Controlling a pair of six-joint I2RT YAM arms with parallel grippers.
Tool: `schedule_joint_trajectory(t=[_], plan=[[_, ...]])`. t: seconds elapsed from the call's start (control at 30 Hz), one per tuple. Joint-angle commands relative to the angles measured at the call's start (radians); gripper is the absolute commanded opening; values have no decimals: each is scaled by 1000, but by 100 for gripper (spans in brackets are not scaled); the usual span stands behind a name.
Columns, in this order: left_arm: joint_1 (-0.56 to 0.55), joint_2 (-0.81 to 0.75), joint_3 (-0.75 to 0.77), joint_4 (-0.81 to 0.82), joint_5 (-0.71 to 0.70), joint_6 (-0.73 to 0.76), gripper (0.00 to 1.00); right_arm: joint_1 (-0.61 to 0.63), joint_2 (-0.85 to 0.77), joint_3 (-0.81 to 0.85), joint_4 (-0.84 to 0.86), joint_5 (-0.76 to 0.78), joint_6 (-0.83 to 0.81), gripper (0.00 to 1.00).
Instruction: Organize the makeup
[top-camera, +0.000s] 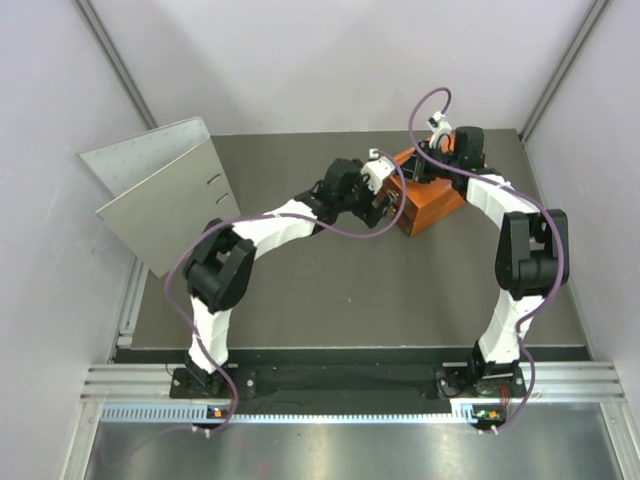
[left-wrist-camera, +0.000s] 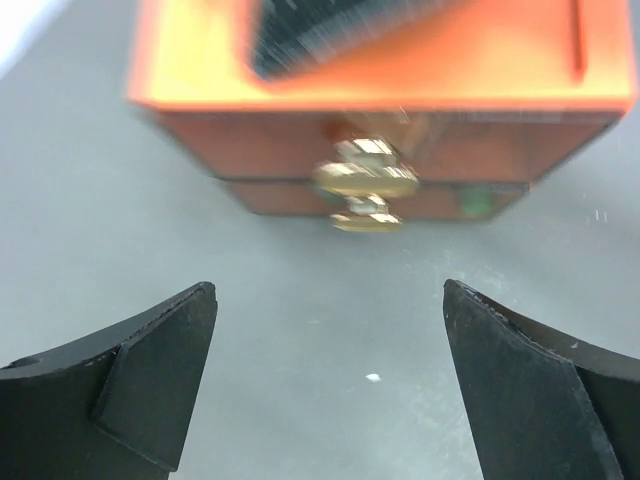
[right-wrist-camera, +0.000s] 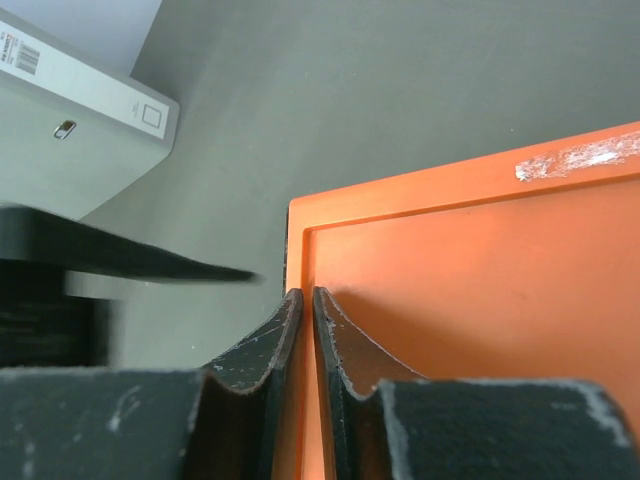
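Note:
The makeup itself is out of view, except for a speck of green (left-wrist-camera: 476, 200) in the gap of the lower drawer. The orange drawer box (top-camera: 432, 207) stands at the back right of the mat. My left gripper (left-wrist-camera: 328, 300) hangs wide open well above the mat, facing the box front (left-wrist-camera: 270, 140) and its two gold knobs (left-wrist-camera: 366, 180). Nothing is between its fingers. My right gripper (right-wrist-camera: 305, 295) sits at the top corner of the box (right-wrist-camera: 480, 270), nearly shut, with its fingertips on the raised edge but not gripping it.
A large grey ring binder (top-camera: 160, 190) stands open at the back left and also shows as the binder (right-wrist-camera: 70, 140) in the right wrist view. A dark blurred finger of the left arm (right-wrist-camera: 130, 260) crosses that view beside the box.

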Motion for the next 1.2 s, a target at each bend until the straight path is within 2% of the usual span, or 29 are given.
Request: schedule_joint_trajectory(t=[0.0, 0.1, 0.13, 0.33, 0.57, 0.7, 0.9, 1.03, 1.17], plan=[[9, -173, 2, -51, -145, 19, 99, 12, 81, -100, -389, 195, -85, 14], [24, -236, -8, -126, -173, -2, 99, 14, 22, -67, -414, 231, -97, 21], [38, -272, -17, -134, -173, -13, 99, 17, 5, -40, -425, 240, -106, 26], [116, -401, -99, -184, -173, -81, 99, 24, -107, 77, -483, 298, -132, 41], [167, -466, -130, -299, -265, -82, 99, 60, -235, 138, -517, 363, -155, 52], [199, -492, -191, -295, -233, -136, 99, 138, -299, 123, -537, 441, -208, 56], [238, -501, -255, -301, -151, -240, 99, 277, -391, 36, -489, 453, -215, 69], [239, -504, -292, -306, -151, -252, 99, 340, -382, -10, -463, 421, -198, 74], [241, -515, -332, -312, -173, -254, 99, 400, -304, -31, -469, 383, -198, 78]])
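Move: The organizer's brass drawer knobs lie about 5 cm ahead and 5 cm to the right of the open left hand, some 5 cm lower. The orange organizer's middle is about 14 cm right and 8 cm ahead of that hand; the white case stands roughly 55 cm to its left, about level with it. From the right hand, on the organizer's top, the knobs are about 6 cm back, 1 cm right and 8 cm down, and the organizer's middle about 10 cm right, level and some 7 cm lower. Leftward and at first steeply up, the wide-open left hand leaves the drawer front, travelling about 19 cm towards the white case, turning counter-clockwise some 30 degrees and sinking again late on. The right fingers lift off the organizer's top and open from nearly shut to about three quarters; that hand draws back some 12 cm, first edging right, then swinging left and higher past the organizer's front edge, its left side rolling down. ##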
